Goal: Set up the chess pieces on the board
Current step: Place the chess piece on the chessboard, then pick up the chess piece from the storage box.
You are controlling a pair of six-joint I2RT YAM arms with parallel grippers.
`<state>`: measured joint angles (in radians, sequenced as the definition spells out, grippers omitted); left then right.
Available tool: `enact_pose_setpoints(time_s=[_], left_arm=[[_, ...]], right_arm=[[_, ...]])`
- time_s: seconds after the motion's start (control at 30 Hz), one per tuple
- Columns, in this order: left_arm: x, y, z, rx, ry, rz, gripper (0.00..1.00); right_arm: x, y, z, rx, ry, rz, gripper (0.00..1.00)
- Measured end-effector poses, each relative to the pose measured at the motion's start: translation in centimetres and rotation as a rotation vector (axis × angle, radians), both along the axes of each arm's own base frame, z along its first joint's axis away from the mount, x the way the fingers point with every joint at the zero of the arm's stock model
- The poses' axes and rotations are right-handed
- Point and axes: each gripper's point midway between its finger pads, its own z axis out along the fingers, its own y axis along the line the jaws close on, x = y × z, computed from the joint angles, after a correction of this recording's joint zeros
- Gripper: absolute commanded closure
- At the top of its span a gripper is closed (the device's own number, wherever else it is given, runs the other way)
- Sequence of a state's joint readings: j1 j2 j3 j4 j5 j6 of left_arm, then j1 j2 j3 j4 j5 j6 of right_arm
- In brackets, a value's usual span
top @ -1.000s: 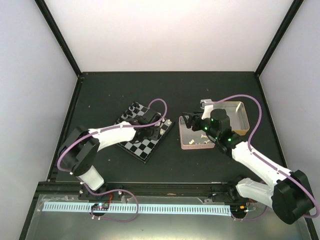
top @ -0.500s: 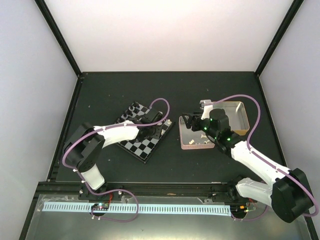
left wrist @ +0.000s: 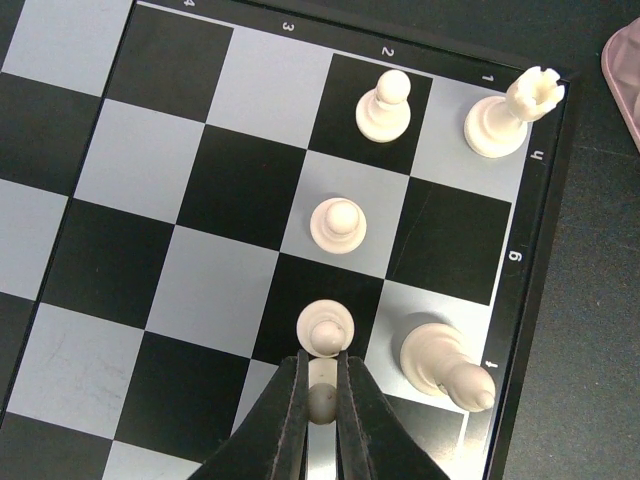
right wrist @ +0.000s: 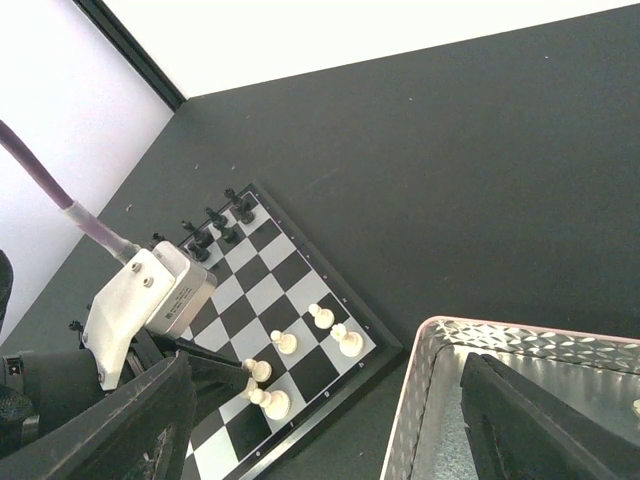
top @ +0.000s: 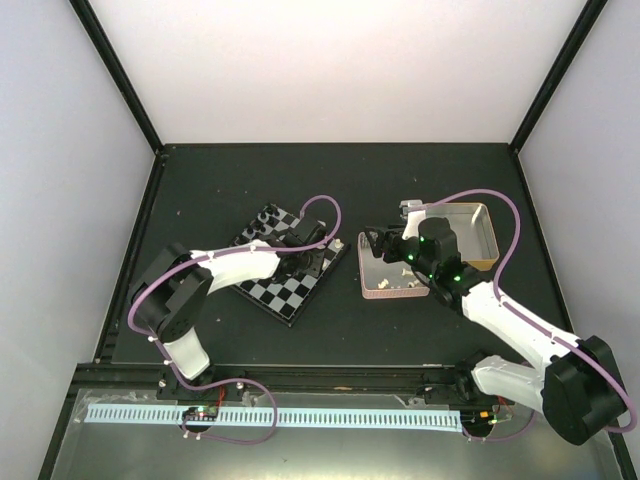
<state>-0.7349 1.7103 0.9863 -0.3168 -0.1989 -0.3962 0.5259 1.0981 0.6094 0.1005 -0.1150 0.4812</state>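
The board (left wrist: 180, 190) fills the left wrist view, its black edge at the right. Cream-white chess pieces stand near that edge: a rook (left wrist: 508, 112), a bishop (left wrist: 445, 360) and three pawns (left wrist: 338, 223). My left gripper (left wrist: 321, 365) is shut on another cream pawn (left wrist: 322, 400), over a grey square just behind the nearest standing pawn (left wrist: 325, 328). From above, the left gripper (top: 318, 262) is over the board's (top: 283, 292) right corner. My right gripper (top: 378, 243) hangs open with nothing in it over the left end of the pink tin (top: 385, 293).
Tiny black figures (top: 268, 215) line the board's far side. Loose cream pieces (top: 405, 283) lie in the pink tin, and a gold tin (top: 488, 232) stands against it on the right. The right wrist view shows the pink tin's rim (right wrist: 430, 340) beside the board (right wrist: 262, 295).
The left arm has shifted a little, its elbow swinging right, with the gripper still shut on the pawn over the board's right corner. The right arm has not moved.
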Motion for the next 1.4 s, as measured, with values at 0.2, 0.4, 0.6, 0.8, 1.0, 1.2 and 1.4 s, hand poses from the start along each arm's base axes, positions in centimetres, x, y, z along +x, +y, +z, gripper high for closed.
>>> enact_pose_setpoints(time_s=[0.2, 0.4, 0.6, 0.8, 1.0, 1.2, 1.4], left_arm=[[0.0, 0.0, 0.0, 0.001, 0.000, -0.003, 0.99], [-0.4, 0.4, 0.0, 0.013, 0.001, -0.013, 0.98], [-0.5, 0.7, 0.0, 0.027, -0.002, -0.014, 0.98], [-0.7, 1.0, -0.1, 0.034, 0.002, -0.012, 0.91], [-1.2, 1.5, -0.1, 0.044, 0.010, -0.011, 0.78], [-1.8, 1.8, -0.7, 0.055, 0.035, -0.015, 0.58], [-1.7, 1.7, 0.4, 0.035, 0.016, -0.012, 0.51]], right_arm=[[0.0, 0.0, -0.2, -0.005, 0.008, 0.000, 0.27], [-0.1, 0.0, -0.4, -0.007, 0.013, 0.000, 0.27], [0.0, 0.0, -0.8, -0.004, 0.032, -0.003, 0.27], [0.0, 0.1, -0.9, 0.000, 0.038, -0.004, 0.27], [0.0, 0.1, -0.9, 0.000, 0.038, -0.003, 0.27], [-0.1, 0.2, -0.9, 0.004, 0.041, 0.007, 0.27], [-0.2, 0.0, -1.3, -0.009, 0.061, -0.003, 0.27]])
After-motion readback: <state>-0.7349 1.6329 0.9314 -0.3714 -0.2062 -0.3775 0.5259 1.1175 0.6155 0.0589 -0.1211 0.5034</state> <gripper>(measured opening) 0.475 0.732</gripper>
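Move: The left gripper already holds a small pawn just above or on the board. Its place is the light square about 1 cm back and 1 cm to the left, some 2 cm below. The nearest standing pawn is about 1 cm straight ahead, the next pawn 3 cm ahead and 2 cm right, and the tall white piece 3 cm right and level with the hand. From the right hand that square lies roughly 13 cm left, 7 cm back and 16 cm lower. Draw the left gripper slowly back and to the left, about 2.5 cm in all and nearly level, taking the held pawn away from the standing pawn in front and onto the light square. Open the fingers to about half late in the move, sinking half a centimetre or so as they part, then start rising by about 1 cm, clear of the pawn. ##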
